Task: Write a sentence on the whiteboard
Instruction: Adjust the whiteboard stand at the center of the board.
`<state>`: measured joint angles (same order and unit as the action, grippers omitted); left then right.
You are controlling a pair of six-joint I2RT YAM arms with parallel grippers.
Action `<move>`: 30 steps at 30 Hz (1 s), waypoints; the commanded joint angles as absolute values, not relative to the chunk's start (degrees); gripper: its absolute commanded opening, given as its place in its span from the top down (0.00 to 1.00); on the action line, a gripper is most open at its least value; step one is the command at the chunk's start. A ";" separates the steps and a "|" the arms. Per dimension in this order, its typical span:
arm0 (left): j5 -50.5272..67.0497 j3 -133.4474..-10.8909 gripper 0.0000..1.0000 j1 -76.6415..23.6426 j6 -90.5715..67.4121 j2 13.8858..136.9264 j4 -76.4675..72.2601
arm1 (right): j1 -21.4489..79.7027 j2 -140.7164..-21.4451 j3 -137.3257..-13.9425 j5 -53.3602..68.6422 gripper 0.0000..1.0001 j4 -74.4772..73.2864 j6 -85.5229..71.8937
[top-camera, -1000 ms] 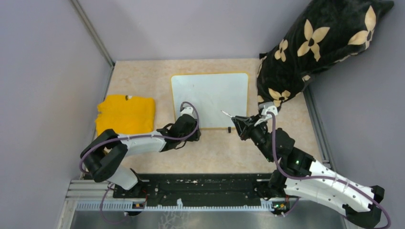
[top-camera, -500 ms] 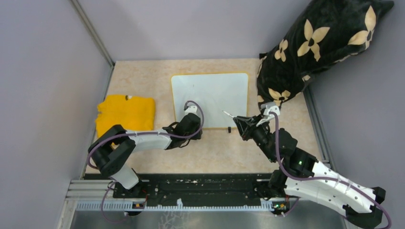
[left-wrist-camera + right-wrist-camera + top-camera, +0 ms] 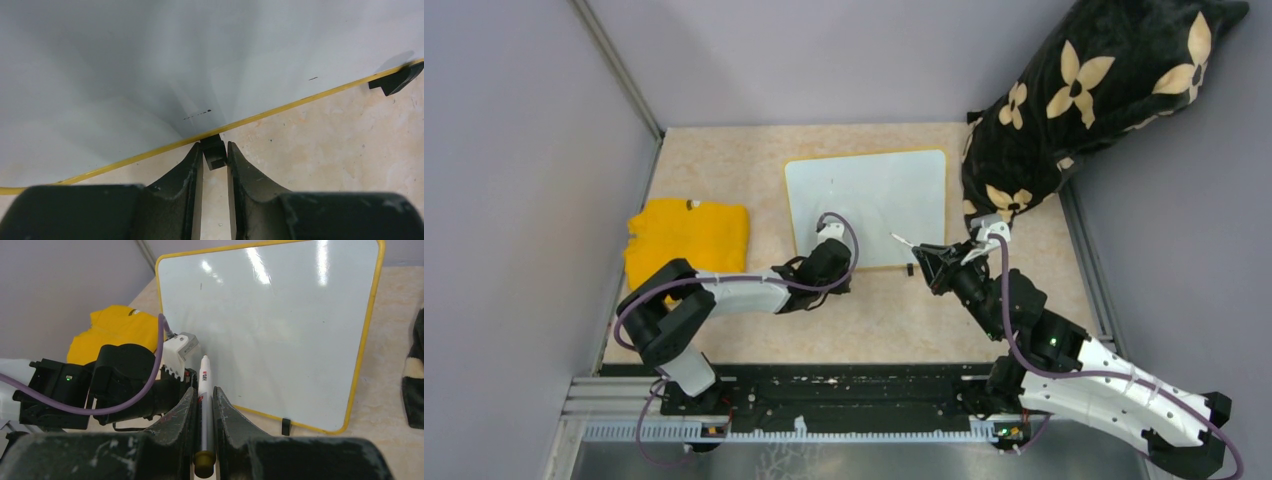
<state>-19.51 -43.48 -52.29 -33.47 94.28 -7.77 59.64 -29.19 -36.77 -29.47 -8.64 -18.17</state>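
Observation:
The whiteboard (image 3: pixel 866 200) lies flat on the table, white with a yellow rim. I see no sentence on it, only a few tiny dark specks. My left gripper (image 3: pixel 832 266) is at its near edge. In the left wrist view the left gripper (image 3: pixel 214 149) is shut on one black foot (image 3: pixel 214 154) of the board (image 3: pixel 150 60). The other foot (image 3: pixel 395 80) is free. My right gripper (image 3: pixel 936 262) is at the board's near right corner, shut on a white marker (image 3: pixel 204 400) that points over the board (image 3: pixel 280 325).
A flat yellow cloth (image 3: pixel 686 238) lies left of the board. A black pillow with tan flowers (image 3: pixel 1084 90) leans at the back right, close to the board's right edge. Grey walls close in the left, back and right.
The left gripper has moved a little to the right along the near edge, and the board has shifted slightly right with it. The right gripper and marker have barely moved.

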 commanded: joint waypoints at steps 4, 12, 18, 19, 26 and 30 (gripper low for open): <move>-18.19 -44.99 0.69 -53.53 -33.85 93.51 -9.11 | 60.12 -28.83 -39.09 -30.20 1.00 -7.71 -18.54; -19.11 -41.18 0.34 -53.53 -34.70 81.94 -3.93 | 60.16 -28.39 -39.02 -30.74 1.00 -8.17 -18.54; -25.39 -42.09 0.24 -53.53 -33.43 68.25 8.62 | 60.12 -28.21 -38.65 -30.83 1.00 -7.65 -18.74; -27.27 -42.38 0.23 -53.53 -32.01 66.11 10.05 | 60.12 -28.21 -38.35 -30.69 1.00 -7.26 -18.91; -34.54 -45.09 0.18 -51.56 -19.10 54.96 12.65 | 60.16 -29.71 -36.73 -28.93 1.00 -3.56 -20.03; -24.66 -44.89 0.16 -40.67 -20.11 53.53 12.36 | 60.12 -31.96 -37.01 -28.06 1.00 -2.40 -20.21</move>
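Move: Between the left hand's nearly shut fingertips sits the whiteboard's left stand, about 1 cm ahead, 1 cm lower and neither left nor right. The right stand is some 13 cm to the hand's right and 2 cm ahead; the board's middle lies roughly 13 cm ahead and 5 cm right, the yellow cap about 13 cm left and 4 cm back, 3 cm lower. From the right hand, the left stand lies 8 cm ahead, 12 cm left and 27 cm below. Opening its fingers wide, the left hand comes free of the left stand and rises about 19 cm, then also swings some 10 cm left, away from the board's lower edge. The fingers tip up by roughly 20 degrees on the way. The right hand stays in place above the table, still gripping the marker. ##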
